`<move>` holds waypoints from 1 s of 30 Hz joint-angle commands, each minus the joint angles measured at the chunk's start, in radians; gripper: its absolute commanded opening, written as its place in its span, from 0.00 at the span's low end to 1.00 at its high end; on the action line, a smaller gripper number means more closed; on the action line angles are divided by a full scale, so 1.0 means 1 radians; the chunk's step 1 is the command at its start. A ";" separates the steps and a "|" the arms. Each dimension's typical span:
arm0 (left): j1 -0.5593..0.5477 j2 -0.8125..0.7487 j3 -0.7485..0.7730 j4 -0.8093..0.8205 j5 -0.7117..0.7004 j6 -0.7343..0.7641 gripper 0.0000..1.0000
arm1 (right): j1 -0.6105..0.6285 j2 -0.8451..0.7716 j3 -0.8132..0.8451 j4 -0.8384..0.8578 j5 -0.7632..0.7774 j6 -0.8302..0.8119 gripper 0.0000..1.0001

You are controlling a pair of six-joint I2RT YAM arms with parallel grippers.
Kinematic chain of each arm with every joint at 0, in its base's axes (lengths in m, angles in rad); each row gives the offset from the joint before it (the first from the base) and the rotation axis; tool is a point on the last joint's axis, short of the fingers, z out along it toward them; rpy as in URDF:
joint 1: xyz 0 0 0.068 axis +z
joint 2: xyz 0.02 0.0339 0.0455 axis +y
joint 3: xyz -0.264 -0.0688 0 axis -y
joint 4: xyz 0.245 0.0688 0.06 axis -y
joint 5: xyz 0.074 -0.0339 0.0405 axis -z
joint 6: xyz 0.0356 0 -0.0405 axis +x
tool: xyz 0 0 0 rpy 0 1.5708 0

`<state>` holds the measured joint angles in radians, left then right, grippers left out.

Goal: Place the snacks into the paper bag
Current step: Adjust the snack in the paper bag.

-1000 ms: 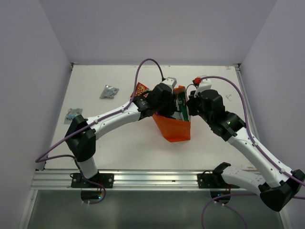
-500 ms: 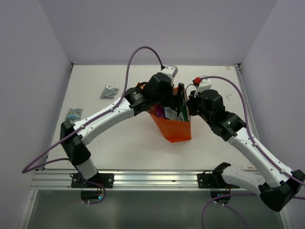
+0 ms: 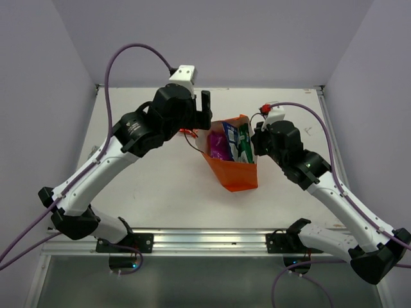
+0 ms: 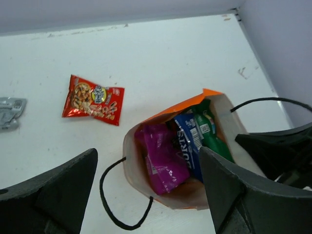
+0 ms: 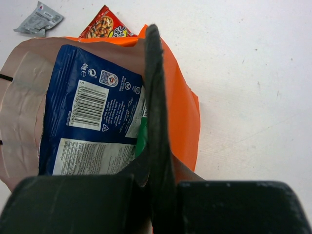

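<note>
The orange paper bag (image 3: 237, 176) stands open at mid-table. Inside it sit a magenta packet (image 4: 163, 156), a dark blue packet (image 4: 187, 144) and a green packet (image 4: 209, 134), also seen from above as magenta (image 3: 219, 146) and blue (image 3: 232, 142). My right gripper (image 5: 152, 34) is shut on the bag's right wall (image 5: 180, 112), beside the green packet. My left gripper (image 4: 147, 155) hangs open and empty above the bag's left rear (image 3: 196, 112). A red packet (image 4: 93, 100) and a silver-grey packet (image 4: 9, 111) lie on the table behind the bag.
A black cord handle (image 4: 109, 195) loops out onto the table from the bag's left rim. Pale walls close the table at the back and both sides. An aluminium rail (image 3: 205, 240) carries the arm bases along the near edge.
My left gripper has opened, risen out of the bag and pulled back to the left; the magenta packet now lies in the bag. The right arm has not moved.
</note>
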<state>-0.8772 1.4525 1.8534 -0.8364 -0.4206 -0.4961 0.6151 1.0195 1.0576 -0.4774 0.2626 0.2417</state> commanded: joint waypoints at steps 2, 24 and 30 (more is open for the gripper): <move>0.064 0.005 -0.115 -0.096 0.041 -0.036 0.87 | 0.002 0.001 0.015 0.011 -0.017 -0.012 0.00; 0.132 0.123 0.015 -0.048 0.310 -0.030 0.00 | 0.002 0.004 0.100 -0.085 -0.059 0.037 0.00; 0.179 0.250 0.029 -0.078 0.460 -0.016 0.00 | 0.000 0.052 0.082 -0.080 -0.042 0.093 0.00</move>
<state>-0.7383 1.6253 1.8420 -0.9375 -0.0719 -0.5274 0.6151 1.0302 1.0962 -0.5095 0.2256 0.2855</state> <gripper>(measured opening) 0.026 0.014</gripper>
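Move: The left rim of the paper bag lies about 18 cm under the left hand, practically straight below. Inside the bag, the purple snack is some 6 cm to the hand's right, 2 cm ahead and 24 cm down; the blue snack is about 10 cm right, 4 cm ahead and 22 cm down. The red snack lies on the table about 16 cm ahead, 5 cm left and 37 cm down. From the right hand, the left rim is roughly 18 cm left, 1 cm ahead and 5 cm below. Down goes the left hand, some 18 cm onto the paper bag's left rim, its fingers tipping about 25 degrees further down and closing to pinch the rim near the bottom. Still pinching, it turns back up about 9 cm and eases a little right. The right hand keeps its shut grip on the bag's right side, practically in place. ##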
